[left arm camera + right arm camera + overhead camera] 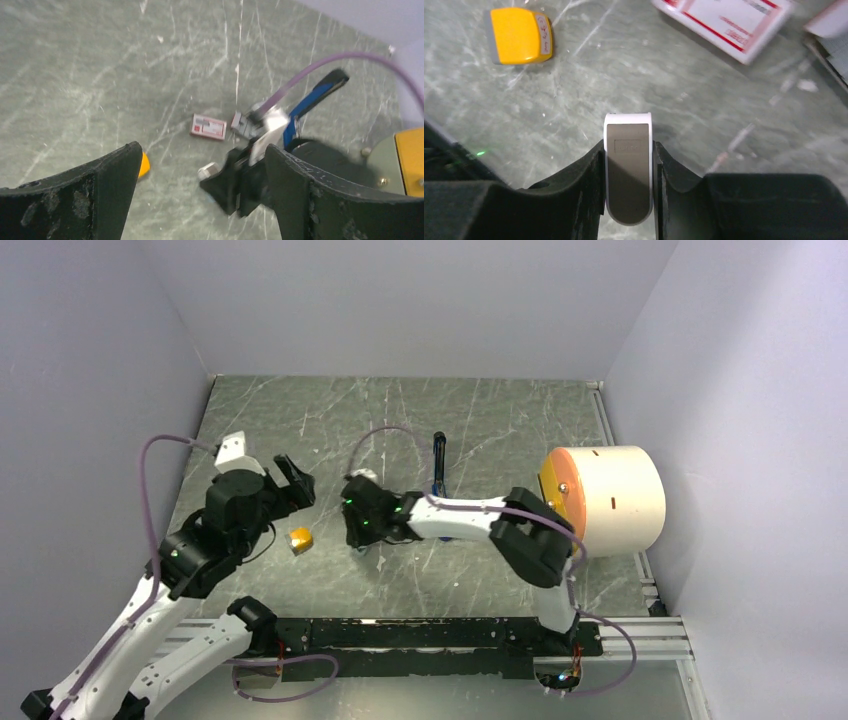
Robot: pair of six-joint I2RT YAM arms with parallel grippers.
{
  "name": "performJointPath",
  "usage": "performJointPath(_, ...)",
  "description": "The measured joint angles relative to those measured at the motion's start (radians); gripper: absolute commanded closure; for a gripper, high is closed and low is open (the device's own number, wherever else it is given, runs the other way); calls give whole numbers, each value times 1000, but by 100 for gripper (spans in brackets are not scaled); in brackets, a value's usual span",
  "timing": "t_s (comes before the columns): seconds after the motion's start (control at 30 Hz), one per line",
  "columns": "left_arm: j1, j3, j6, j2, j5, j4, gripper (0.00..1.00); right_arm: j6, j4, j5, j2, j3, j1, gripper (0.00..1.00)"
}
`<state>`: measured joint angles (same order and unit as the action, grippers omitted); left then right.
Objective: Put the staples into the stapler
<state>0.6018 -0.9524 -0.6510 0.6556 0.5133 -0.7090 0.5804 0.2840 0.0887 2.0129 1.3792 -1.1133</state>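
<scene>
The blue stapler point(438, 462) lies on the grey marble table point(480, 420) just beyond my right arm; the left wrist view shows the stapler point(316, 96) behind the right gripper. The red-and-white box point(208, 126) lies flat with its grey tray point(242, 123) beside it. The right wrist view catches the box point(729, 20) at its top edge. I cannot make out the staples themselves. My right gripper point(629, 165) is shut on a grey oblong piece with a white rim point(628, 150), just above the table. My left gripper point(200, 200) hangs open and empty, left of the box.
A small orange-yellow block point(299, 539) sits between the arms, also visible as the block point(519, 36) in the right wrist view. A large cream cylinder with an orange face point(605, 500) stands at the right. Walls close off three sides. A purple cable point(325, 67) arcs over the stapler.
</scene>
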Motion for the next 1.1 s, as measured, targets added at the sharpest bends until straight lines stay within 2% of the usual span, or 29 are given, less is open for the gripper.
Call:
performJointPath(0.17, 0, 77, -29, 6, -102, 31, 3, 187, -254, -212, -194, -284, 148, 79)
performJointPath(0.27, -1, 99, -49, 16, -178, 76, 3, 305, -384, -317, -287, -388, 233, 79)
performJointPath(0.37, -1, 121, -67, 37, -277, 141, 3, 391, -487, -390, -368, -411, 295, 78)
performJointPath(0.63, -2, 161, -165, 88, -540, 337, 8, 593, -740, -512, -504, -426, 356, 78)
performJointPath(0.87, -34, 97, -226, 206, -746, 537, 20, 726, -863, -590, -549, -441, 439, 77)
performJointPath(1.03, -39, 104, -279, 264, -859, 720, 41, 806, -953, -649, -565, -465, 469, 77)
performJointPath(1.1, -40, 111, -292, 283, -883, 771, 46, 840, -996, -673, -566, -474, 485, 77)
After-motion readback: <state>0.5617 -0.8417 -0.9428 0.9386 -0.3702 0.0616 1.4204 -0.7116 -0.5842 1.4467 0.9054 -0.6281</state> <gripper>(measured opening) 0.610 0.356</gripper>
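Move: My right hand already holds the light-blue gadget just over the table. My open left gripper, which it will go to, waits about 13 cm left, 2 cm ahead and 24 cm above; the gadget lies correspondingly right, back and below from my left hand. From my right hand, the staple box is 8 cm ahead, the open staple tray 9 cm ahead and 8 cm right, and the tape measure 11 cm left and 1 cm ahead. I lift the gadget some 30 cm with my right hand, easing right and a little forward, and roll it about 70 degrees so the fingers swing from pointing down to pointing left. My left hand sweeps about 18 cm right to meet it, dipping first, then rising, while turning clockwise and rolling its left side down; late on, its fingers start closing around the gadget's free end. ##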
